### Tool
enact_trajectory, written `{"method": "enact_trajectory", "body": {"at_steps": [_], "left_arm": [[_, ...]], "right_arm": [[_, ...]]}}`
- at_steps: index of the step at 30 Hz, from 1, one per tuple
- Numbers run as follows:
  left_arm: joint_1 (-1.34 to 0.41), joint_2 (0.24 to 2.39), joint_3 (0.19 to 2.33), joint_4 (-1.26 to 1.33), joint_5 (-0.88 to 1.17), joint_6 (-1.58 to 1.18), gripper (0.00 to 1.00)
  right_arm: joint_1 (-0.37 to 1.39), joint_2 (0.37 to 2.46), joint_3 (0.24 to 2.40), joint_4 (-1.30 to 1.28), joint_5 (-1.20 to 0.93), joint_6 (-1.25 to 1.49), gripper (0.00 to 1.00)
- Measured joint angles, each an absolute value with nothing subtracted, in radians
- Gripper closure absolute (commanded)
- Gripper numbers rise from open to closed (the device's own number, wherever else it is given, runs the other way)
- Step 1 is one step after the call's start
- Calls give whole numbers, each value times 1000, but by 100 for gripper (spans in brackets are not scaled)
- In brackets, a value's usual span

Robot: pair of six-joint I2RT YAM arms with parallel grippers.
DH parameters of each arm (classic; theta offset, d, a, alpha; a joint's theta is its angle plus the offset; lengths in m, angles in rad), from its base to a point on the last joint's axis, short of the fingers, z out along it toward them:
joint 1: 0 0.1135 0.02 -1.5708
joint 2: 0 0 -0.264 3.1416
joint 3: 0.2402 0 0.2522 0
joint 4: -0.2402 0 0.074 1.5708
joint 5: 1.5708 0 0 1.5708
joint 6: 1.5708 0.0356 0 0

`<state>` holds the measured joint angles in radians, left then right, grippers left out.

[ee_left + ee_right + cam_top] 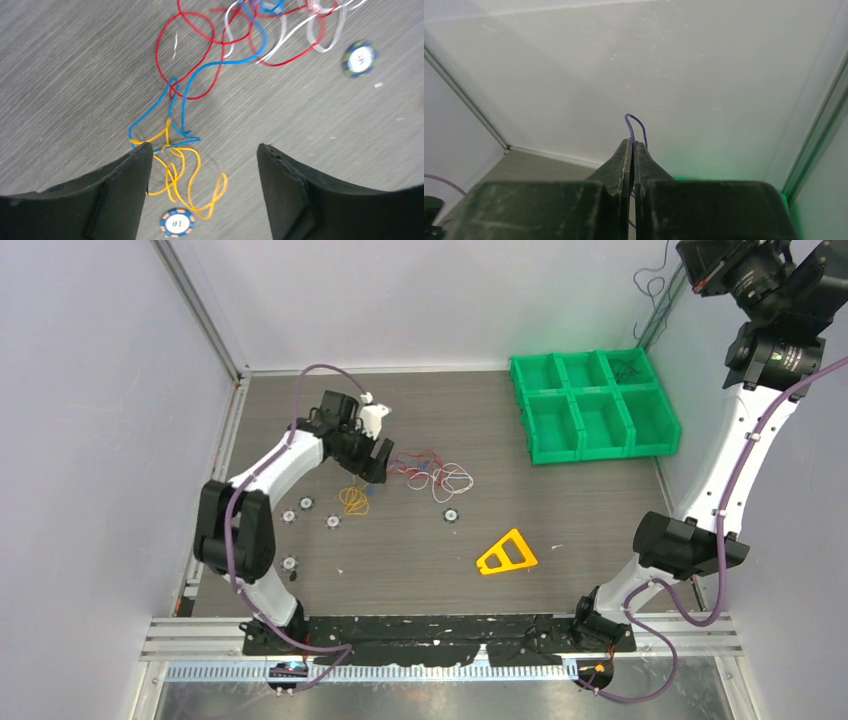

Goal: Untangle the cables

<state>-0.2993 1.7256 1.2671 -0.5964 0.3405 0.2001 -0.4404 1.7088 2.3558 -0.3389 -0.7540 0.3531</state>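
Observation:
The cables [432, 476] lie tangled at mid-table: red [186, 50], blue [201, 65] and white [320, 31] loops. A yellow-orange cable [186, 172] curls nearer, hooked into the blue one. In the top view it shows as a small coil [353, 500]. My left gripper [203, 146] hovers just above it, open, with the yellow-orange loops on the table between its fingers. My right gripper [632, 142] is raised high at the back right corner [705, 268], shut on a thin purple cable [638, 125] that loops above its tips and dangles by the wall [650, 282].
A green bin tray [595, 405] with several compartments stands at the back right. A yellow triangular frame [507, 554] lies front centre. Several poker chips dot the table, such as the chip [358, 58] beside the tangle and another chip [177, 223] under the left gripper.

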Motion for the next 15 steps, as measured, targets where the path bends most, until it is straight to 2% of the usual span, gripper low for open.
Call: {"method": "enact_trajectory", "body": {"at_steps": [2,3,7,15], "left_arm": [[-299,1672,1268,-602,358,197,2],[-299,1639,1273,-610,367,195,1],[-299,1528,1322,-645,395,192,0],[-299,1345,1363,-679,448,182,0]], "right_arm": [[-443,1705,2303,-360,-746,286,95],[-447,1703,2272,-374,-743,255,95],[-459,1712,2188,-459,-739,149,95],[-468,1760,2197,-565,-741,15,95]]}}
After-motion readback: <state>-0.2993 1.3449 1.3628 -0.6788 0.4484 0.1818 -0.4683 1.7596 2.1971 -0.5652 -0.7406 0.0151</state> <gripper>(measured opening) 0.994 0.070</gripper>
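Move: The right hand, keeping a dark cable pinched, has the green bin's middle about 15 cm ahead, 4 cm left and 54 cm below; the black cable lies in its far right compartment, 11 cm farther out and 6 cm right of that middle. For the left hand, the yellow cable is some 6 cm back, 5 cm left and 7 cm below; at the same depth, the red cable is 12 cm right and 2 cm ahead, the white 17 cm right and 3 cm back. Right lowers its dark cable about 13 cm towards the green bin; left rises about 17 cm, opening wide. ##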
